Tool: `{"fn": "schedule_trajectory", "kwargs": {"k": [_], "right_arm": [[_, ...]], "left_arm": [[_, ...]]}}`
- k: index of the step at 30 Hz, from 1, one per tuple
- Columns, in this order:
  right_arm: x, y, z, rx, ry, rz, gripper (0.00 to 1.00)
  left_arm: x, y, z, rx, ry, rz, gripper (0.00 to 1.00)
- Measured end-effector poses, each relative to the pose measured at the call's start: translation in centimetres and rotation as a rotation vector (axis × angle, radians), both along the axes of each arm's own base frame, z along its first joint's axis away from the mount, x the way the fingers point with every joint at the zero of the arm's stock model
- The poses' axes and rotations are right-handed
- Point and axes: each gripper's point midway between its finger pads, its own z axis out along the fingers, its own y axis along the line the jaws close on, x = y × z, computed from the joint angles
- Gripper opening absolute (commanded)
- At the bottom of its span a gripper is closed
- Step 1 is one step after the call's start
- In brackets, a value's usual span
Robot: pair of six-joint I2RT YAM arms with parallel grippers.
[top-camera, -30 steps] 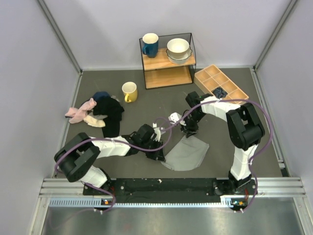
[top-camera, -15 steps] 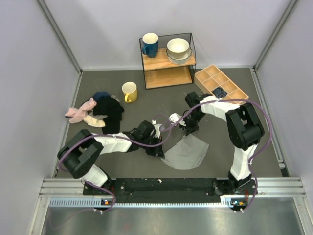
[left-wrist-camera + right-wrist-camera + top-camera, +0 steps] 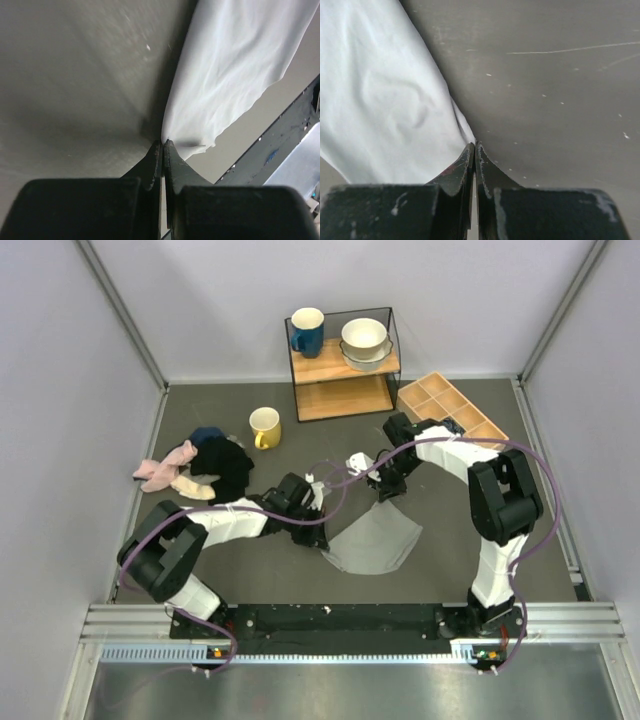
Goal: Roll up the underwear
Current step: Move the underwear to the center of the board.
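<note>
The underwear (image 3: pixel 372 540) is a light grey cloth lying spread in front of the arm bases, partly lifted at its far edge. My left gripper (image 3: pixel 316 534) is shut on its left corner. In the left wrist view the cloth (image 3: pixel 235 75) runs out from the pinched fingertips of the gripper (image 3: pixel 162 142). My right gripper (image 3: pixel 385 496) is shut on the far right corner. In the right wrist view the gripper (image 3: pixel 475 144) nips the edge of the cloth (image 3: pixel 385 90), which spreads off to the left.
A yellow mug (image 3: pixel 265 427) stands behind the left arm. A heap of pink, cream and black clothes (image 3: pixel 205 468) lies at the left. At the back is a shelf (image 3: pixel 340 365) with a blue mug (image 3: pixel 307 332) and bowls (image 3: pixel 364 340), and beside it a wooden divided tray (image 3: pixel 455 402).
Both grippers have closed on the underwear's corners and drawn back away from the near edge. The cloth has slid with them toward the table's middle.
</note>
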Motion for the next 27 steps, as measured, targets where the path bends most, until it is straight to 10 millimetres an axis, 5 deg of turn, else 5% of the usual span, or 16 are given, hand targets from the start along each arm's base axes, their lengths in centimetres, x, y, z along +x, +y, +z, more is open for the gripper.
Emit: {"fn": "schedule_trajectory", "kwargs": {"k": [11,17,24,27], "right_arm": [[4.1,0.7,1.3,0.018,-0.067,-0.131,0.0],[6.6,0.4,0.3,-0.012,-0.09,-0.239,0.0],[8.1,-0.8,0.2,-0.017,-0.087,-0.348,0.27],[8.3,-0.9,0.5,-0.01,-0.087,-0.372,0.34]], "left_arm": [[8.4,1.1,2.2,0.031,-0.087,0.059,0.0],[10.7,2.5,1.5,0.085,-0.086,0.072,0.03],[11.7,3.6,1.2,0.141,-0.109,0.077,0.39],[12.1,4.1,1.5,0.168,-0.132,0.094,0.42]]}}
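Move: Each hand still pinches a corner of the grey underwear: its middle lies some 16 cm right and 2 ahead of the left hand, and about 12 cm back and 3 left of the right. The board's center is around 13 cm ahead and 9 right of the left hand, 1 cm back and 10 left of the right. The yellow mug stands about 36 cm ahead and 18 left of the left hand; the black cloth lies some 20 ahead and 28 left of it. Drawing the underwear forward by its two pinched corners, both hands lift a centimetre or two and sink again, the left going about 12 cm forward and some 4 left, the right about 8 forward while turning roughly 20 degrees clockwise. Low over the board, both grippers then part their fingers and let the corners go. ##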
